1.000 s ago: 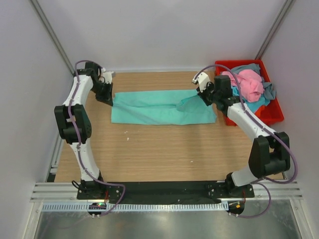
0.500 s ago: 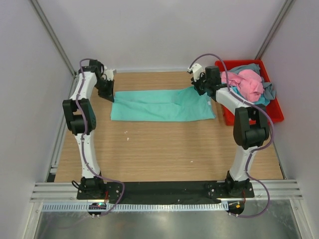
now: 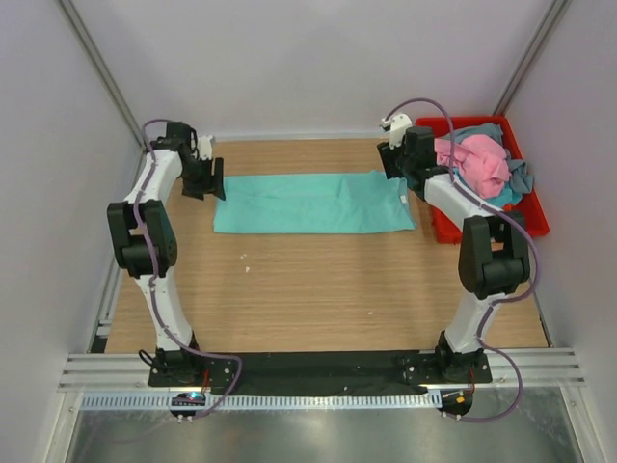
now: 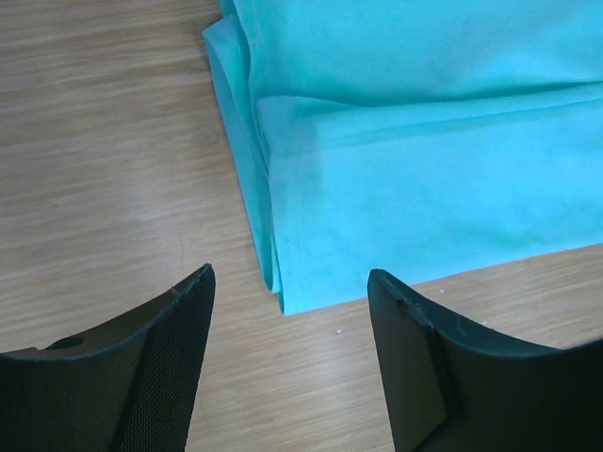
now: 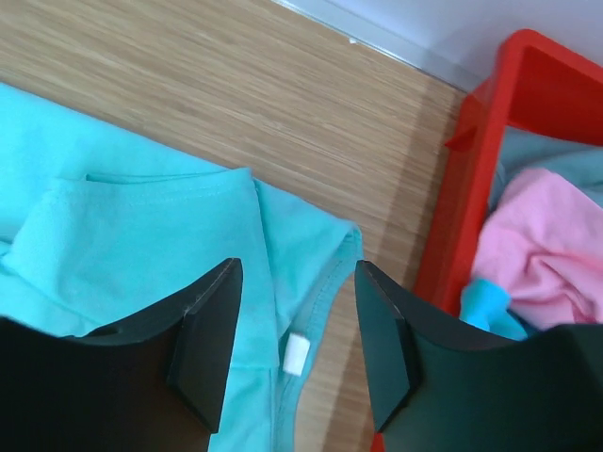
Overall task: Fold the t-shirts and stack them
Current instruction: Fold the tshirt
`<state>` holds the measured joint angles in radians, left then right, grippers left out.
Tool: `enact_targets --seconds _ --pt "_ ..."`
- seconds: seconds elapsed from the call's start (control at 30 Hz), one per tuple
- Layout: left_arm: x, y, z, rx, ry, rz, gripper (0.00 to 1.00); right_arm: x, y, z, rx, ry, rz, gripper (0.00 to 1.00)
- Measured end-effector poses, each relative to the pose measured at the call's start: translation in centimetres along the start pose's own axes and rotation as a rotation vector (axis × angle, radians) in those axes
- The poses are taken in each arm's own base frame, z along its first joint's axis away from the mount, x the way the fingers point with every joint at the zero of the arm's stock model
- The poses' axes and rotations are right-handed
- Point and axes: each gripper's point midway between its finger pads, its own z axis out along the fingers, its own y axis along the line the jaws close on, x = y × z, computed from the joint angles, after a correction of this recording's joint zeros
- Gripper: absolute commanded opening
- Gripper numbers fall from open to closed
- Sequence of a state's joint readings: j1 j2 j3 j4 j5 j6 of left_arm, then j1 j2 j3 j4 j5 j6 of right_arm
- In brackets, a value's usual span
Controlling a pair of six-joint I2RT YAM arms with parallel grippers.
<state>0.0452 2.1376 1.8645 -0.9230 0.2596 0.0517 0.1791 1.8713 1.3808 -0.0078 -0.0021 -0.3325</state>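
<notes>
A teal-green t-shirt [image 3: 313,203] lies folded into a long flat strip across the far part of the table. My left gripper [image 3: 213,183] is open and empty just off the shirt's left end; in the left wrist view the shirt's folded corner [image 4: 283,282] lies on the wood between the black fingers [image 4: 179,330]. My right gripper [image 3: 390,169] is open and empty over the shirt's right end, where the neck hem and a small white tag [image 5: 295,355] show between its fingers [image 5: 207,330]. Pink [image 3: 477,159], turquoise-blue [image 3: 492,204] and grey-blue [image 3: 519,176] t-shirts lie heaped in the bin.
A red plastic bin [image 3: 525,224] stands at the table's far right, close beside my right gripper; its red wall [image 5: 471,188] shows in the right wrist view. Bare wooden tabletop [image 3: 318,289] stretches between the shirt and the arm bases. White walls enclose the table.
Both grippers have let go of the teal shirt and lifted slightly away from its ends. The raised top layer has dropped, and the shirt now lies flat as a neat strip.
</notes>
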Motion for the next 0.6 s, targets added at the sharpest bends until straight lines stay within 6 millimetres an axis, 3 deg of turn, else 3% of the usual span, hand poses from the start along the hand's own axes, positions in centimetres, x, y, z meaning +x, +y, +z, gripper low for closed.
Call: enact_targets --seconds 0.13,0.27,0.33,0.43,0.6 --pt "-0.2 -1.8 -4.1 0.012 -0.116 0.02 0.67 -1.9 -0.1 -3.9 -0.005 -0.051 0.097 0.57" --pt "-1.4 -4.7 -5.9 0.031 -0.206 0.103 0.66 -3.7 1.5 -5.5 -0.093 -0.097 0.184 0.55" --pt "-1.4 -6.4 -5.1 0.045 -0.21 0.164 0.66 -3.0 2.7 -5.2 -0.14 -0.075 0.213 0.55" --pt "-0.3 -8.0 -2.7 0.053 -0.169 0.228 0.66 0.1 4.5 -4.0 -0.191 0.012 0.244 0.54" --pt "0.6 -7.0 0.9 0.014 -0.109 0.255 0.66 5.4 6.7 -1.5 -0.232 0.165 0.293 0.54"
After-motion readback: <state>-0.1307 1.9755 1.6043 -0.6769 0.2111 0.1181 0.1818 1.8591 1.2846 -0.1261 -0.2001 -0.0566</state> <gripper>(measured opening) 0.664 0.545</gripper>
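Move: The t-shirt, folded to a long flat strip, has its middle about 27 cm to the left hand's right, level with it and some 5 cm below; the strip's left edge lies nearly under that hand, about 2 cm to its right. From the right hand the t-shirt's middle is roughly 19 cm left, 6 cm back and 11 cm below. The red box stands about 25 cm to the right hand's right, level with it ahead and some 6 cm lower. Over the folded t-shirt both open hands come in from its ends. The left lifts about 7 cm and sinks back while arching 7 cm to the right, its fingertips swinging slightly forward. The right rises 5 cm, drawing back and left, then sinks some 10 cm over the right part, fingers tipping down and rolling left-side-up. Neither hand visibly touches the cloth. ##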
